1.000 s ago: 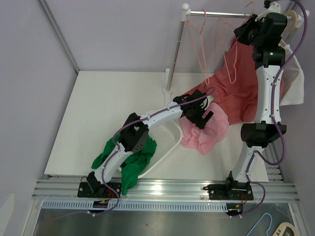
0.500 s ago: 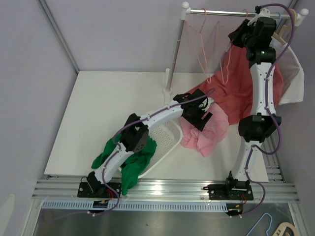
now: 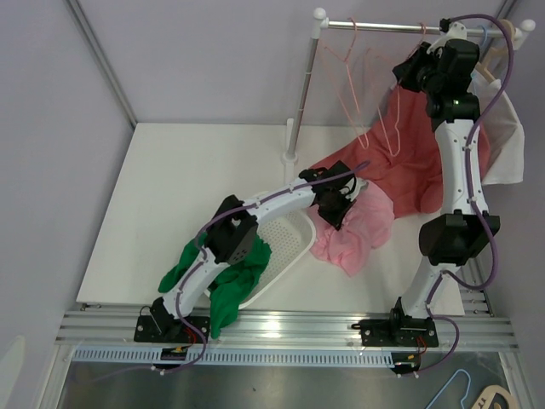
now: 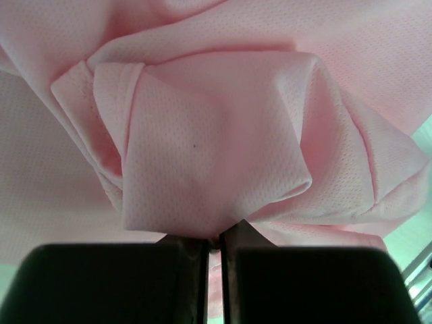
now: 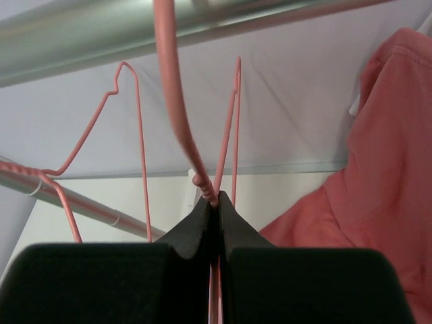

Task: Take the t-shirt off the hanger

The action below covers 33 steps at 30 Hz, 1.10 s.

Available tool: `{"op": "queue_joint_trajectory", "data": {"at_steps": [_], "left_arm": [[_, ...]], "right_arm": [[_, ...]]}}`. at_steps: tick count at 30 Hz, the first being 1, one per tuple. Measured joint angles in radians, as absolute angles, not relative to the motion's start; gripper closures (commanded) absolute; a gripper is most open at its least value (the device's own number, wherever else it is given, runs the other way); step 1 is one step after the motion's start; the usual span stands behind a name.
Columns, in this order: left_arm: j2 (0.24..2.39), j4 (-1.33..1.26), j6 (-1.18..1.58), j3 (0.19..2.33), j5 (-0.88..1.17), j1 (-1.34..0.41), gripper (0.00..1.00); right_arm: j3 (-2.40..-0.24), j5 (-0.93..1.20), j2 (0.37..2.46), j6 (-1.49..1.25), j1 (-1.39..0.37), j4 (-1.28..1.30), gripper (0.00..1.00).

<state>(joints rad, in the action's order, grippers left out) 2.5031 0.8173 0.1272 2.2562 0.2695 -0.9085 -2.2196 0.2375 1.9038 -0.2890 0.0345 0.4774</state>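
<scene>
A light pink t-shirt (image 3: 356, 232) lies crumpled on the table, off any hanger. My left gripper (image 3: 335, 204) is shut on a fold of it; the left wrist view shows the pink cloth (image 4: 216, 155) pinched between the jaws (image 4: 214, 237). My right gripper (image 3: 415, 70) is up at the rail, shut on the twisted neck of a pink wire hanger (image 5: 210, 192). The hanger's hook is over the rail (image 5: 135, 23), and its bare wire frame (image 3: 390, 123) hangs below.
A coral-red shirt (image 3: 407, 166) drapes from the rack to the table behind the pink one, also in the right wrist view (image 5: 385, 175). A second bare pink hanger (image 3: 349, 81) and a white garment (image 3: 511, 136) hang on the rail. A white basket (image 3: 288, 251) holds green cloth (image 3: 232, 285).
My right gripper moved left along the rail with the hanger. My left gripper pulled the pink t-shirt a little left, toward the basket.
</scene>
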Motion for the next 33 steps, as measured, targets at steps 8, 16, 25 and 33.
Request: {"op": "queue_joint_trajectory", "data": {"at_steps": [8,16,25,33], "left_arm": [[2.188,0.796,0.141,2.068,0.222,-0.908,0.99],[1.784,0.807,0.142,2.084,0.140,-0.908,0.99],[1.613,0.917,0.139,2.157,0.024,-0.879,0.99],[1.386,0.971,0.117,2.189,-0.095,-0.763,0.99]], "right_arm": [[-2.178,0.253,1.824,-0.274,0.041,0.532,0.46],[-2.178,0.271,1.765,-0.278,0.068,0.564,0.13],[-2.177,0.274,1.726,-0.288,0.081,0.565,0.01],[-2.180,0.184,1.698,-0.280,0.142,0.631,0.01]]}}
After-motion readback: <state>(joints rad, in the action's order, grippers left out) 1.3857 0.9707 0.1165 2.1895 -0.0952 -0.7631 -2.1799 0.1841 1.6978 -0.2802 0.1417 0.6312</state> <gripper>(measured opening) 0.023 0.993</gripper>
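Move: My left hand has the pink t-shirt pinched just above the table; the white basket it goes to lies about 25 cm to its left and 6 cm back, roughly level with it, and the green t-shirt some 34 cm left and 13 cm back. My right hand grips the emptied pink hanger under the rail, which is about 7 cm above and 3 cm ahead. From that hand, the other empty hanger hangs around 12 cm left and 2 cm ahead, 8 cm lower; the red t-shirt is some 8 cm right, 3 cm back and 20 cm below. I keep the pink t-shirt pinched and whip my left hand up about 47 cm, mostly straight up at first, then swinging left some 25 cm over the basket while the fingers tip up from pointing down. Meanwhile my right hand opens wide, comes free of the hanger, and draws back about 7 cm, rising a little, then starting off to the right. ##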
